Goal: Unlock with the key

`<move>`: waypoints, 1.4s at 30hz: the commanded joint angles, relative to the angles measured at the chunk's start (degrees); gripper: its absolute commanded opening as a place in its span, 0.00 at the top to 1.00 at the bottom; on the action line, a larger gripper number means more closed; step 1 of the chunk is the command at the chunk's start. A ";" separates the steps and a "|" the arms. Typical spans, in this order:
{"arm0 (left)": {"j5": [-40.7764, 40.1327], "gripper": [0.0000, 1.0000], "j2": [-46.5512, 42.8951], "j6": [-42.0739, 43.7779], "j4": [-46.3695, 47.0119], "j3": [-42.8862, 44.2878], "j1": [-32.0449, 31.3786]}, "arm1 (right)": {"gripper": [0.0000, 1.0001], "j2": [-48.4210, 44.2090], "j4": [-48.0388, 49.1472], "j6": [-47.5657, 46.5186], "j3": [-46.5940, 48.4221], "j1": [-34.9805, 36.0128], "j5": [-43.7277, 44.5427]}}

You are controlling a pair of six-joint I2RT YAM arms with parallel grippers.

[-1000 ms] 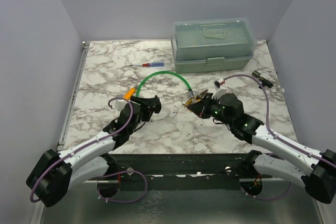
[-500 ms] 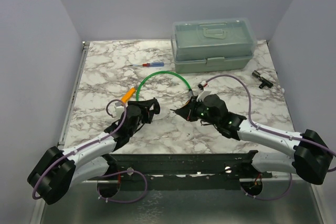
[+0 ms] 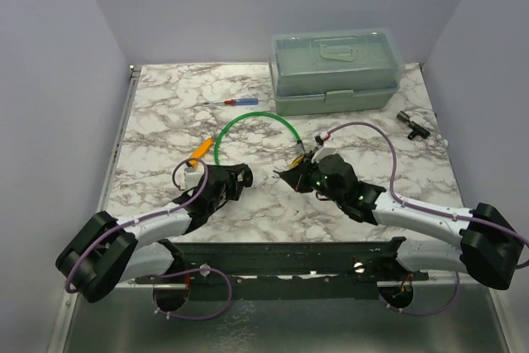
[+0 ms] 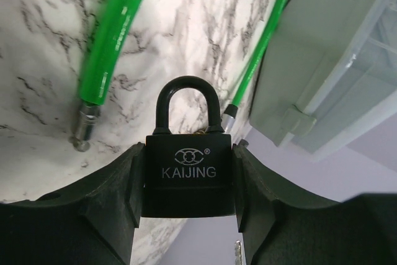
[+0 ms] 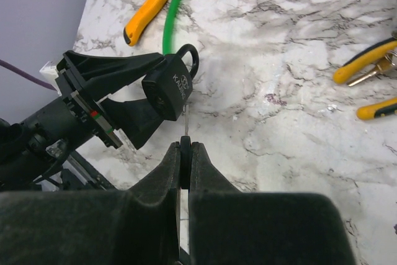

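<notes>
A black KAIJING padlock [image 4: 189, 175] is clamped by its body between the fingers of my left gripper [image 4: 189, 153], with the shackle pointing away from the wrist. It also shows in the right wrist view [image 5: 169, 91]. My right gripper [image 5: 185, 147] is shut on the key [image 5: 185, 161]. The dark round head sits between the fingers, and the thin silver blade [image 5: 185, 119] points at the lock's underside. The blade tip [image 4: 237, 251] shows just below the lock and is not inside it. In the top view the left gripper [image 3: 240, 175] and right gripper [image 3: 287, 178] face each other near the table's front.
A green cable loop [image 3: 254, 117] lies behind the grippers, with an orange-handled tool [image 3: 198, 152] at its left. Yellow-handled pliers [image 5: 366, 60] lie to the right. A red-and-blue screwdriver [image 3: 231, 102] and a pale green toolbox [image 3: 335, 72] are at the back. A small black part [image 3: 411, 123] lies far right.
My right gripper has moved left and nearer with the key, closing on the padlock. My left gripper has drawn back slightly toward the front edge, still holding the lock.
</notes>
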 commanded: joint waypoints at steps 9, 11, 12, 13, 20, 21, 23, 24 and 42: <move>3.00 1.00 8.89 -0.88 5.79 4.12 -0.26 | 1.00 -4.47 -1.50 2.43 -5.55 0.24 7.57; 3.41 1.00 10.21 -0.82 6.31 4.48 -0.22 | 1.00 -4.87 -1.51 2.22 -5.99 0.23 8.02; 3.54 1.00 10.89 -0.75 6.65 4.62 -0.21 | 1.00 -4.96 -1.44 1.99 -6.11 0.20 8.24; 3.64 1.00 11.40 -0.56 6.92 4.81 -0.24 | 1.00 -5.03 -1.36 1.81 -6.21 0.20 8.45; 4.92 1.00 15.73 0.27 9.13 5.83 -0.27 | 1.00 -3.83 1.53 -0.15 -6.79 0.20 6.28; 5.40 1.00 16.27 0.40 9.58 5.85 -0.25 | 1.00 -3.44 2.44 -0.75 -6.84 0.20 5.53; 6.19 1.00 17.07 0.54 10.77 5.79 -0.11 | 1.00 -2.82 3.32 -1.21 -6.76 0.20 5.25; 6.54 1.00 17.33 0.46 11.13 5.71 -0.18 | 1.00 -2.59 3.75 -1.89 -6.61 0.20 5.16; 14.06 1.00 17.98 -4.44 20.54 1.48 0.78 | 1.00 5.66 14.72 -9.51 -3.99 0.20 -2.84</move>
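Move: The right hand holds the key. The padlock, still gripped in the left hand, lies about 11 cm to its left, 4 cm ahead and 5 cm lower. Seen from the left hand, the key is roughly 10 cm to the right, 3 cm back and 4 cm above. The pliers lie about 10 cm ahead of the right hand, 6 cm to its right and 13 cm below; the hose's near end is some 2 cm left of the left hand, 1 cm ahead and 8 cm below. Down about 2 cm first, then to the right some 5 cm, the left hand carries the padlock towards the key, easing forward and partly back while it turns slightly clockwise and its left side dips. The right hand backs off right 3 cm while sinking, then returns left and lower, bringing the key tip up near the keyhole face; both grips hold. ##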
